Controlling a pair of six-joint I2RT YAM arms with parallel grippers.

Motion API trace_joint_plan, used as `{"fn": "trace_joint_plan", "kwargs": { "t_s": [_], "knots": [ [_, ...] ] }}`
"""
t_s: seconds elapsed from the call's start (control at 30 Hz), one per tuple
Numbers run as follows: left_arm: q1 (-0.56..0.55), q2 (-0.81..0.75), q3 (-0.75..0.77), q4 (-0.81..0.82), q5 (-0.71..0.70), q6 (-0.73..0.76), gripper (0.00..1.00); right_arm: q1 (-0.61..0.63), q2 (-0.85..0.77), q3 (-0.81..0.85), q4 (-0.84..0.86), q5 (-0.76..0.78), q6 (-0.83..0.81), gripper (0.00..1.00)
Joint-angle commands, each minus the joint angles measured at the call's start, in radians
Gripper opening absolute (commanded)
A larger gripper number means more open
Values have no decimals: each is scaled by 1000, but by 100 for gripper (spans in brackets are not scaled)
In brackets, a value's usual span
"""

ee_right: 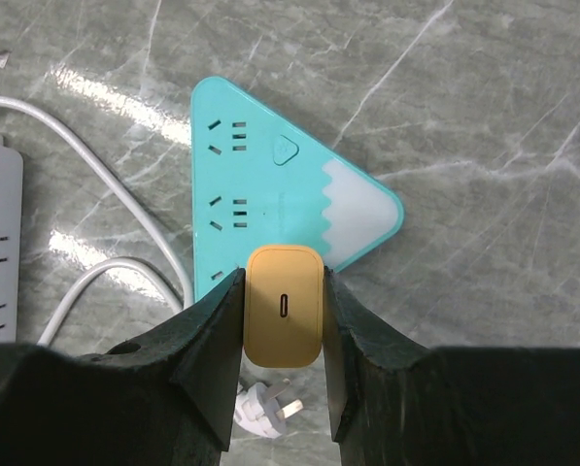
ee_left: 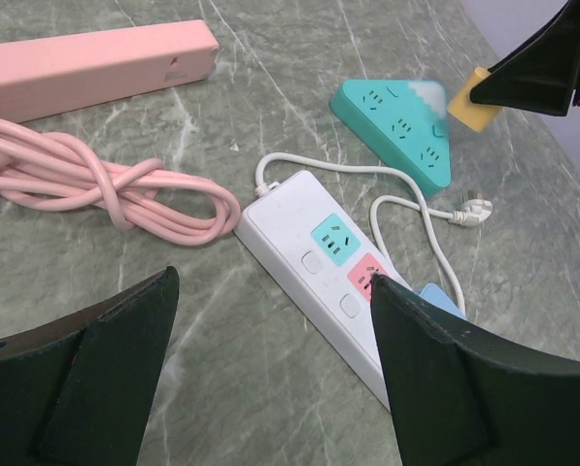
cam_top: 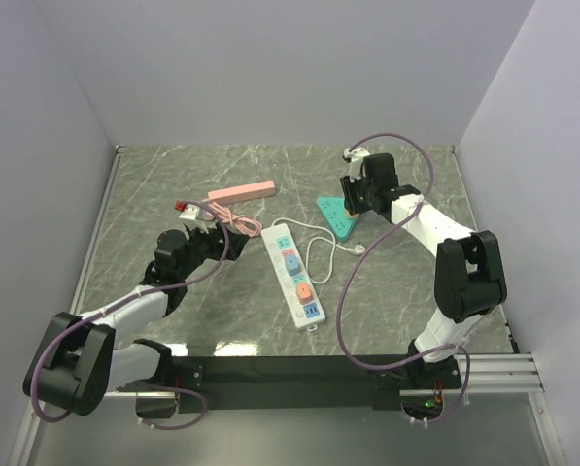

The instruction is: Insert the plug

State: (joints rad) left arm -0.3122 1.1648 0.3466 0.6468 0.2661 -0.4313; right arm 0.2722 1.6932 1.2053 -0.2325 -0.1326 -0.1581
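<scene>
The plug (ee_right: 284, 306) is a yellow charger block with a slot on its back face. My right gripper (ee_right: 283, 282) is shut on its two sides and holds it well above the right edge of the teal triangular power strip (ee_right: 260, 184), which lies flat with several sockets facing up. In the left wrist view the plug (ee_left: 467, 100) hangs just to the right of the teal strip (ee_left: 396, 126). My left gripper (ee_left: 272, 282) stands open over bare table beside the white power strip (ee_left: 309, 243), holding nothing. From above, the right gripper (cam_top: 359, 199) is at the back right and the left gripper (cam_top: 200, 218) at the centre left.
The white power strip (cam_top: 296, 275) lies in the middle, its white cord looping to a loose white plug (cam_top: 353, 250). A pink power strip (cam_top: 243, 192) and its coiled pink cable (cam_top: 233, 218) lie at the back left. Walls close three sides.
</scene>
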Motion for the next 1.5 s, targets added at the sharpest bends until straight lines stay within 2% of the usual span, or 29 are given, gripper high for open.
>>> {"fn": "trace_joint_plan", "kwargs": {
  "t_s": [0.0,0.2,0.33,0.53,0.67,1.0,1.33,1.43,1.47],
  "knots": [
    [-4,-1,3,48,22,11,85,-1,11,57,18,1,-32,0],
    [-4,-8,0,44,18,12,85,-2,101,186,-24,8,-119,0],
    [-4,-14,-1,43,7,17,85,-10,141,247,-53,-57,-170,0],
    [-4,15,3,57,22,14,85,-31,230,399,-211,-165,-282,0],
    [-4,7,-1,53,16,16,85,-42,252,444,-237,-154,-305,0],
    [-5,65,19,96,36,29,84,-51,201,347,-166,-113,-284,0],
    [-5,-16,-6,73,18,25,85,-47,197,303,-120,-121,-218,0],
    [-5,-7,-1,77,25,22,85,-47,175,307,-113,-177,-201,0],
    [-5,-5,-1,77,28,22,85,-30,175,307,-108,-124,-216,0]
  ]
}}
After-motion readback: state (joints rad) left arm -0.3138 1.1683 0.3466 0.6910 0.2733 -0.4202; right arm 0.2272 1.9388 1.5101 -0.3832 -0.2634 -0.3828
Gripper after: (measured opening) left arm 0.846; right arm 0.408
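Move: The teal triangular power strip, where the yellow plug held in the right hand is being taken, has its middle about 4 cm ahead of that hand, 4 cm to its left and 8 cm below. The grey plug lies some 8 cm back and 1 cm right of the hand; the white power strip's middle is about 18 cm back and 16 cm left, both at table height. From the left hand the teal strip is roughly 16 cm ahead, 26 cm right and 10 cm below. The yellow plug, still gripped between the right hand's fingers, is carried about 6 cm forward and slightly up over the teal strip, towards its far, white end, while the hand turns some 15 degrees counter-clockwise. The hand then eases back about 1 cm and sinks between 2 and 3 cm towards the strip, keeping its hold. ##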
